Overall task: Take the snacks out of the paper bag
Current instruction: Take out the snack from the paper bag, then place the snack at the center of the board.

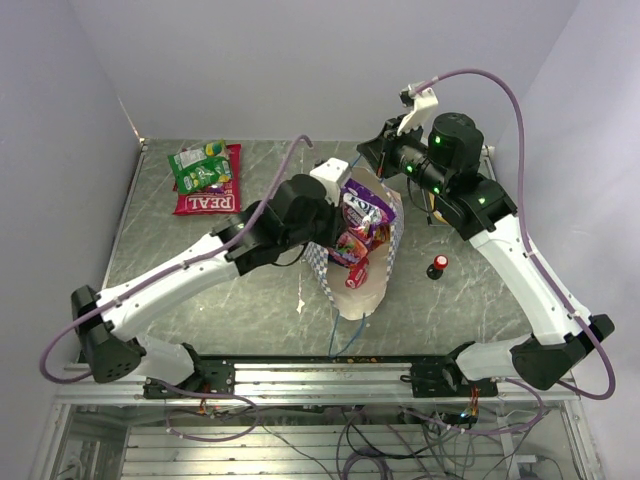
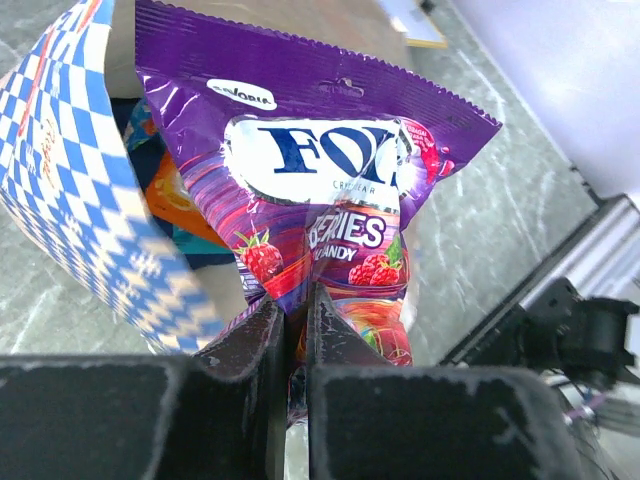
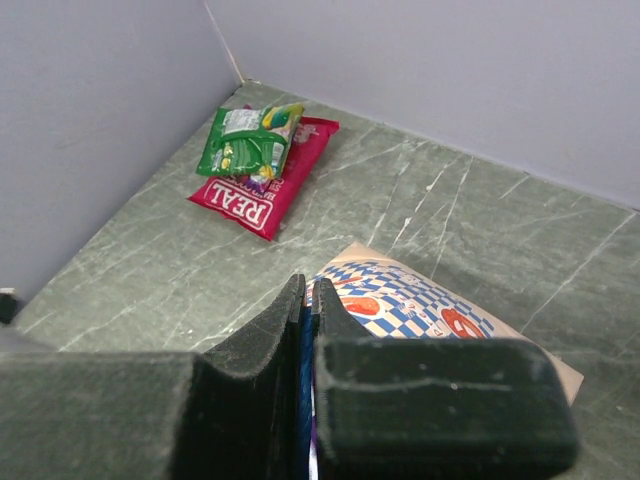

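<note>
The blue-and-white checkered paper bag [image 1: 385, 262] lies open in the middle of the table, cream inside showing. My left gripper [image 1: 338, 212] is shut on the lower end of a pink-purple candy bag [image 1: 364, 211], which is lifted at the bag's mouth. In the left wrist view the candy bag [image 2: 320, 150] fills the frame above my left gripper [image 2: 290, 312], beside the paper bag's wall [image 2: 90, 210] and an orange packet [image 2: 172, 200] inside. More red snacks [image 1: 352, 250] lie in the bag. My right gripper [image 3: 308, 292] [image 1: 368, 152] is shut on the bag's blue cord handle above the paper bag [image 3: 420, 300].
A red "REAL" packet [image 1: 207, 197] [image 3: 265, 185] with a green packet [image 1: 200, 165] [image 3: 245, 140] on it lies at the back left by the wall. A small red-and-black knob [image 1: 438, 265] stands right of the bag. Walls enclose the table on three sides.
</note>
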{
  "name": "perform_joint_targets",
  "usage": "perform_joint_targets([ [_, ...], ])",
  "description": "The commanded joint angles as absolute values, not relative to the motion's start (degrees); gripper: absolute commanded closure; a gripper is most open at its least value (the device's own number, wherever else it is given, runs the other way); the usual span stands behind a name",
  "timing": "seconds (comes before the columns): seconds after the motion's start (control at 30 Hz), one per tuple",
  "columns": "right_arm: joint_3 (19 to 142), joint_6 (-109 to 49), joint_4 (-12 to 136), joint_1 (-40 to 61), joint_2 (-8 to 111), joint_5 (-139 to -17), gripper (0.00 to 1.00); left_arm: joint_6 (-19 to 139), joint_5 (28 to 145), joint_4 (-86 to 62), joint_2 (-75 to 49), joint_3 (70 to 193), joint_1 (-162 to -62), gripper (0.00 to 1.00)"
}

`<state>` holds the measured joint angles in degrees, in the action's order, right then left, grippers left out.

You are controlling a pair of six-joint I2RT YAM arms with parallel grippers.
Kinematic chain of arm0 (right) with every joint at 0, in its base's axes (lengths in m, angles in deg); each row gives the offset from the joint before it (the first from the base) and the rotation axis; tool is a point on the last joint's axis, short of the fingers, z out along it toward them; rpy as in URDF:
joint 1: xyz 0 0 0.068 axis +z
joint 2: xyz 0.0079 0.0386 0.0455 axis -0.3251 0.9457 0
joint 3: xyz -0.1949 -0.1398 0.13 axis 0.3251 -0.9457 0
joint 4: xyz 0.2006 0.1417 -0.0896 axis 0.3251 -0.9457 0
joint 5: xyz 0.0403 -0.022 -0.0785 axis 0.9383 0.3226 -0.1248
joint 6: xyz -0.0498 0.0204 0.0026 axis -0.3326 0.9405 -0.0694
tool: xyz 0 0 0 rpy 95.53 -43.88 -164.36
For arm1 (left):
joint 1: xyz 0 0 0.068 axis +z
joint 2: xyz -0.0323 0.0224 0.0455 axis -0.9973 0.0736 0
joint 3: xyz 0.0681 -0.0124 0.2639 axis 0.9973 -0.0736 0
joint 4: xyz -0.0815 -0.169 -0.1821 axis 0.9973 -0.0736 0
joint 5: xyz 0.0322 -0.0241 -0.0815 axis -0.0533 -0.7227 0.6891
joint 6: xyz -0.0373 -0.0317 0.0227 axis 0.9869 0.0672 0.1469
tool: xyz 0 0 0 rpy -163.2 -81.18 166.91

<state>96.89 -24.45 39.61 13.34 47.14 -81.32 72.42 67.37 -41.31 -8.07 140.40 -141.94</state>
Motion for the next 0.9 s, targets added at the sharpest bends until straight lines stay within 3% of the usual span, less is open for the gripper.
perform_joint_targets([
  [0.0,95.9,-24.6,44.5,13.2,45.7,-82.8,1.00,71.0,76.4,-42.0,-14.2,141.7,-141.5,0.93],
  [0.17,95.3,-25.1,46.1,13.1,46.2,-83.8,1.00,69.6,80.5,-44.3,-19.5,141.3,-141.1,0.93],
  [0.33,96.8,-25.7,45.3,13.1,47.5,-83.4,1.00,68.2,76.8,-47.8,-22.8,143.9,-140.5,0.93],
  [0.63,95.8,-26.3,45.0,13.0,47.8,-81.9,1.00,68.5,50.6,-52.8,-25.7,147.7,-138.3,0.93],
  [0.87,98.0,-25.4,44.5,13.0,48.8,-80.9,1.00,72.1,39.7,-54.2,-27.1,148.0,-134.2,0.93],
])
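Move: Held in the left hand is the purple candy pouch; its drop area, the green snack packet, lies about 33 cm ahead, 37 cm to the left and 27 cm below. The red candy pouch under that packet is some 30 cm ahead, 35 cm left, 28 cm below. The paper bag's middle is about 6 cm ahead, 5 cm right and 17 cm below. From the right hand, the green packet lies roughly 24 cm ahead, 40 cm left, 39 cm below. Carrying the purple pouch in its unchanged pinch, the left hand climbs while easing back about 5 cm from over the bag's near left side, then comes forward again and sweeps left, ending some 15 cm left and 11 cm higher. It turns slightly clockwise, then counter-clockwise to about 20 degrees, fingertips tilting up. The right hand keeps its grip on the bag's blue handle, nearly still. ##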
